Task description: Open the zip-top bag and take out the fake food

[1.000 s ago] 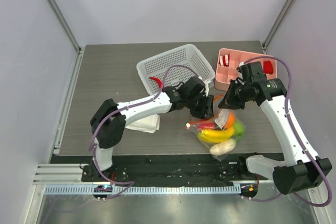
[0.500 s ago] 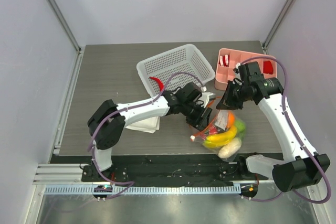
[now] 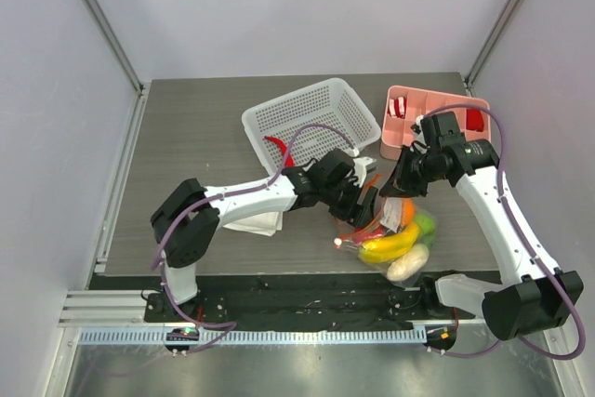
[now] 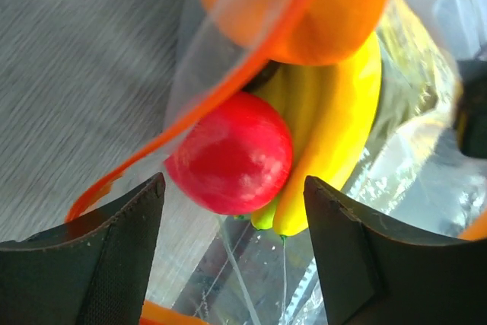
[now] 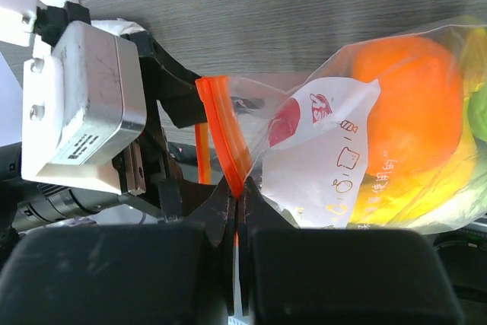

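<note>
The zip-top bag (image 3: 398, 230) lies near the table's front edge, its mouth lifted. Inside it is fake food: yellow bananas (image 3: 390, 244), a white radish (image 3: 409, 263), an orange (image 3: 406, 211) and a green apple (image 3: 425, 225). My right gripper (image 5: 237, 199) is shut on the bag's orange zip strip (image 5: 224, 127) and holds that edge up. My left gripper (image 4: 234, 192) is open at the bag's mouth. Just past its tips are a red apple (image 4: 232, 154), bananas (image 4: 335, 135) and the orange (image 4: 319, 5). Nothing is held between its fingers.
A white mesh basket (image 3: 311, 123) with a red piece (image 3: 276, 148) stands behind the arms. A pink divided tray (image 3: 423, 118) with red-and-white striped pieces (image 3: 398, 107) is at the back right. A white cloth (image 3: 256, 220) lies under the left arm.
My left gripper has come down to the bag's mouth and its jaws have spread wider. The right gripper has kept its hold on the zip strip and barely shifted.
</note>
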`<move>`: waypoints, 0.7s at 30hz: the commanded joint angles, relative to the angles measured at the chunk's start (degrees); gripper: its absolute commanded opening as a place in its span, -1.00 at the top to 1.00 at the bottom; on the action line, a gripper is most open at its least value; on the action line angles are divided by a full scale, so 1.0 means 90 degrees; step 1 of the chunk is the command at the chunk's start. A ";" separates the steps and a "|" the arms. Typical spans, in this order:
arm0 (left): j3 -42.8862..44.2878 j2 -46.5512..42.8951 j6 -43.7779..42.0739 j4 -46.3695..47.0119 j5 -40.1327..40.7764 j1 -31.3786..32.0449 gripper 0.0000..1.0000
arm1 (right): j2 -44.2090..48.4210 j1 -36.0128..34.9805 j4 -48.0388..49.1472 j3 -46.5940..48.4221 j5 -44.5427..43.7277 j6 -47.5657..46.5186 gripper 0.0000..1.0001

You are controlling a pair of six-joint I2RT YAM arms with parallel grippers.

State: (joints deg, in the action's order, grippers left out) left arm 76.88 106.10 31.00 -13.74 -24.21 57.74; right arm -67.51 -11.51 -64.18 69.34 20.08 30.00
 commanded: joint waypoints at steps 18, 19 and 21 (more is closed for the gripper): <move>0.0862 0.1521 0.0715 -0.0515 0.0668 0.0470 -0.50 | 0.0128 0.0029 0.0930 -0.0947 -0.0219 0.0339 0.98; 0.0843 0.1550 0.0715 -0.0505 0.0649 0.0489 -0.49 | 0.0128 0.0019 0.0921 -0.0966 -0.0229 0.0339 0.98; 0.0774 0.1560 0.0696 -0.0515 0.0687 0.0499 -0.44 | 0.0137 0.0029 0.0920 -0.0966 -0.0277 0.0310 0.98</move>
State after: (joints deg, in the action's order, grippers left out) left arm 84.29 116.66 37.54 -17.19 -19.51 59.96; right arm -67.48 -10.72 -59.37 60.34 14.76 31.62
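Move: The red fruit in the bag lies about 3 cm right of the left hand, 2 cm back and 6 cm below its open fingers. At about that height, the orange is some 10 cm right and 1 cm ahead of the left hand; the bananas lie about 7 cm right and 6 cm back. From the right hand, which already pinches the zip edge, the red fruit is roughly 6 cm back, 2 cm left and 13 cm below. Left hand sinks some 5 cm, open, edging right towards the red fruit; right lowers the pinched bag edge. ##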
